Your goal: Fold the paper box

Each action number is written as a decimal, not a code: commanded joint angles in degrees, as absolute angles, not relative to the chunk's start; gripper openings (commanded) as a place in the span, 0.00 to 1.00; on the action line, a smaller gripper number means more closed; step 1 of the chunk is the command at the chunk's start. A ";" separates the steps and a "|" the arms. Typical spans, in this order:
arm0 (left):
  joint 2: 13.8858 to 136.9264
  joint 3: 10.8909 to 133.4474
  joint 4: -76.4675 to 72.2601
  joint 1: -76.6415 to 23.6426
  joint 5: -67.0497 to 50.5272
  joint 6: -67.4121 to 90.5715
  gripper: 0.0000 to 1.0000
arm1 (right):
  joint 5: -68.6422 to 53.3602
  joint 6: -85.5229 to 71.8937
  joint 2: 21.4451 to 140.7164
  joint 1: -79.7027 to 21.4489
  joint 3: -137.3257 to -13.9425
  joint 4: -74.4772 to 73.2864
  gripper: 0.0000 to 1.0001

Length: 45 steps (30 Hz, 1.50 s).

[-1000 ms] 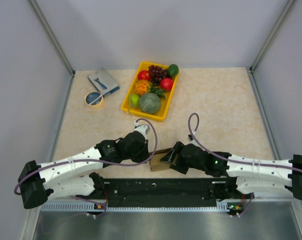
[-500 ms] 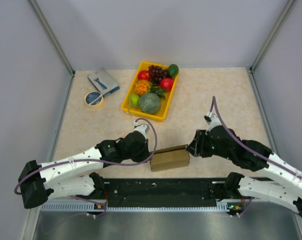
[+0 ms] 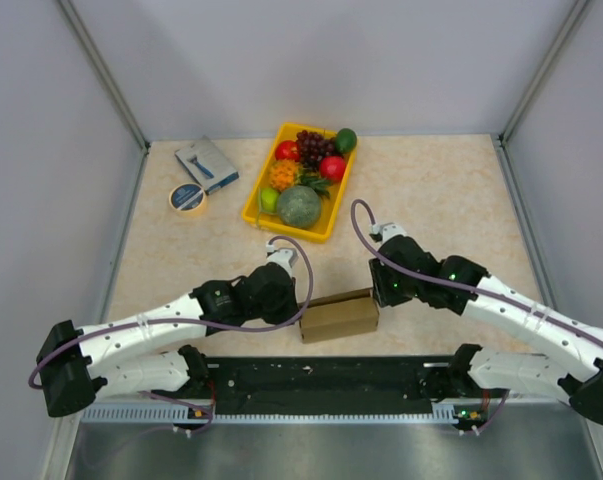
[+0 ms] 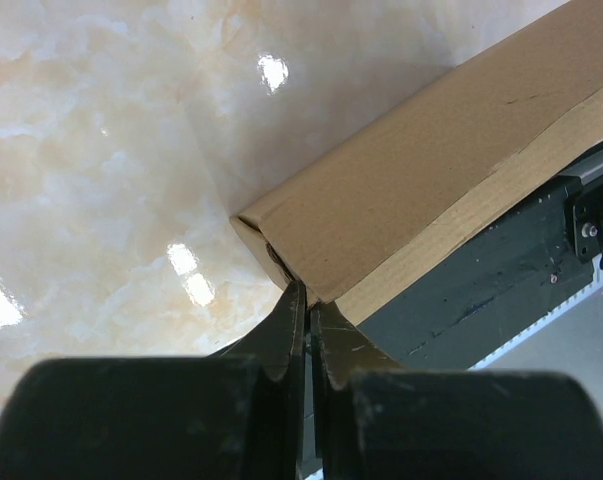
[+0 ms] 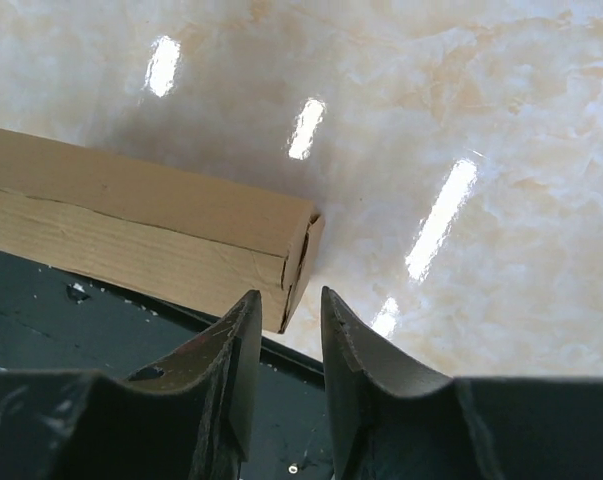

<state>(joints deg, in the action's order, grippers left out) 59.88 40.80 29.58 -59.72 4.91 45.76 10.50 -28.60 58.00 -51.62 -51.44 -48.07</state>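
The paper box [image 3: 339,318] lies near the table's front edge as a long, closed brown block. My left gripper [image 3: 300,314] is at its left end. In the left wrist view that gripper [image 4: 308,292] is shut, its tips pinching the end edge of the paper box [image 4: 411,190]. My right gripper [image 3: 380,292] hovers at the right end. In the right wrist view the right gripper [image 5: 289,295] is open with a narrow gap. The end corner of the paper box [image 5: 141,235] sits just ahead of its fingertips, and nothing is between them.
A yellow tray [image 3: 253,214] of fruit stands at the back centre. A blue-grey box [image 3: 207,163] and a tape roll [image 3: 188,198] lie at the back left. The black base rail [image 3: 321,375] runs just in front of the paper box.
My right arm lifted off the box's near side, swung out right, then came back to its right end with its jaws narrowing. The left arm has not moved.
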 commanded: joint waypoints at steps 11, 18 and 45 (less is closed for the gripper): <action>59.33 37.97 28.74 -62.40 6.68 47.99 0.14 | 8.35 -27.51 61.44 -50.89 -47.64 -38.14 0.08; 52.67 37.27 28.83 -62.84 9.40 46.23 0.66 | 9.84 -26.55 58.10 -50.89 -45.18 -37.44 0.00; 77.25 50.71 12.92 -63.28 -11.54 2.20 0.98 | 6.51 -25.31 55.37 -50.80 -43.77 -34.45 0.00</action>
<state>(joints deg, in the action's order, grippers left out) 74.35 47.86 15.27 -62.76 -10.00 7.27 7.60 -25.96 56.23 -50.87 -43.05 -36.32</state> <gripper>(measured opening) 0.983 0.007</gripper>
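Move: The left hand is still pinching the box's left end; the box's middle lies about 8 cm to its right, 1 cm ahead and 3 cm lower. The box's right end is about 1 cm ahead of the half-open right hand, 1 cm to its left and 3 cm below. From the left hand, the melon is some 25 cm straight ahead, and the middle of the yellow fruit tray about 5 cm beyond the melon. Right sinks 2.5 cm, pinching the box's right end; left releases, arcs 8 cm right over the box, turning clockwise. ##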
